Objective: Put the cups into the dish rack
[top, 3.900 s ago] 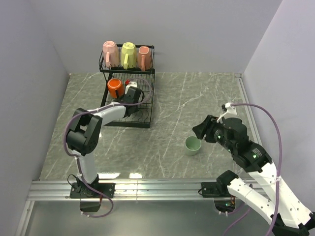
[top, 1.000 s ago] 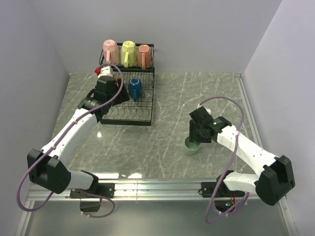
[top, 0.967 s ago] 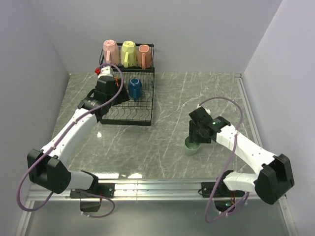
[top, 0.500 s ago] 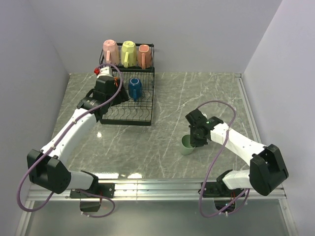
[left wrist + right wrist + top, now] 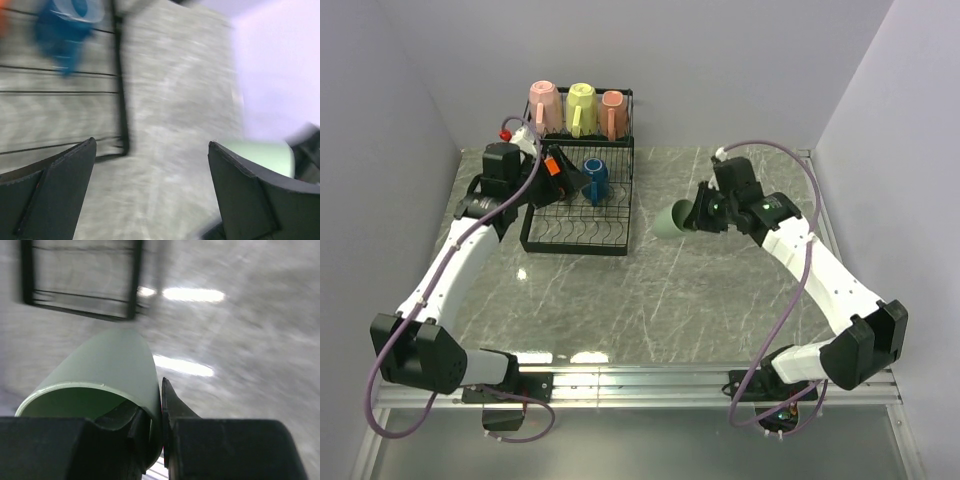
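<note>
The pale green cup hangs tilted above the table, right of the dish rack. My right gripper is shut on its wall, one finger inside and one outside; the right wrist view shows the cup in the gripper. My left gripper is open and empty over the rack's lower tray, beside the blue cup. An orange cup shows partly behind that gripper. Two pink cups and a yellow one stand upside down in the upper basket.
The left wrist view is blurred: open gripper, blue cup, the rack's black frame, and the green cup at right. A rack corner lies ahead in the right wrist view. Walls enclose the marble table.
My right gripper shut on the green cup, lifted it off the table and carried it back and left toward the rack. My left gripper opened wide and rose.
</note>
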Controlling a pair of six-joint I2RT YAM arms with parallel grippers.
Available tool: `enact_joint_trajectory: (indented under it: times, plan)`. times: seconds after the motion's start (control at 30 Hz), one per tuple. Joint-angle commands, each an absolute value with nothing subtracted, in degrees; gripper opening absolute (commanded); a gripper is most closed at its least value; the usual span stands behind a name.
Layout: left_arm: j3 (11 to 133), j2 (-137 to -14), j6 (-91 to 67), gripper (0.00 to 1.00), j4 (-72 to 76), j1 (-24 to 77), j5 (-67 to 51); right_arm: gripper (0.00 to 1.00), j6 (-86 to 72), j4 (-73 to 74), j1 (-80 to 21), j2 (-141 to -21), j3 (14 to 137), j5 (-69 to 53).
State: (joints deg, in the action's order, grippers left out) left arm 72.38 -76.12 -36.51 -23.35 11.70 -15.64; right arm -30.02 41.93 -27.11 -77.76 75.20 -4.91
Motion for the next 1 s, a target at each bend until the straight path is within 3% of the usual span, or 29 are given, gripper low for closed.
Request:
enact_joint_trajectory:
  times: [0.0, 0.17, 0.27, 0.4, 0.53, 0.63, 0.97]
  plan:
    - [68.48, -71.73, -43.05, 0.99, -9.79, 11.16, -35.31, 0.0, -33.99, 32.02, -24.7, -77.35, 77.26, -21.5]
    - [57.76, -69.79, -57.34, 0.99, 12.26, 10.99, -49.55, 0.0, -45.51, 11.63, -22.77, -77.78, 73.75, -42.58]
    - [51.87, -68.65, -65.53, 0.99, 25.72, 10.99, -53.69, 0.0, -53.24, 1.17, -22.76, -79.54, 72.43, -49.19]
    - [46.5, -67.33, -71.88, 0.99, 35.22, 11.07, -53.44, 0.0, -61.94, -8.42, -22.76, -80.94, 70.58, -51.76]
    - [41.23, -67.41, -83.72, 0.99, 54.52, 11.25, -52.82, 0.0, -66.26, -15.1, -22.94, -81.82, 68.38, -52.47]
    - [40.26, -67.59, -87.44, 0.99, 59.84, 11.25, -52.38, 0.0, -67.67, -16.6, -22.76, -81.74, 67.24, -52.21]
    - [40.43, -65.39, -84.65, 0.99, 55.91, 12.74, -50.89, 0.0, -68.56, -16.08, -22.85, -83.93, 68.99, -51.95]
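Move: The green cup, held by its rim in my right hand, lies about 26 cm to the right of my open left gripper, 5 cm back and 8 cm lower. In the rack's lower tier the blue cup stands roughly 9 cm ahead and 5 cm right of my left hand, the orange cup 9 cm ahead and 5 cm left, both some 16 cm below. From my right hand, my left gripper is about 31 cm left, 7 cm ahead and 5 cm higher. I draw my open left hand back about 12 cm from over the orange and blue cups, also rightward and up, swinging its fingers round to point right, towards the green cup. My right hand keeps its pinch on the rim, carries the cup some 10 cm up and as far left, then nearly halts, rolling about 50 degrees so the cup's base faces my left gripper. ##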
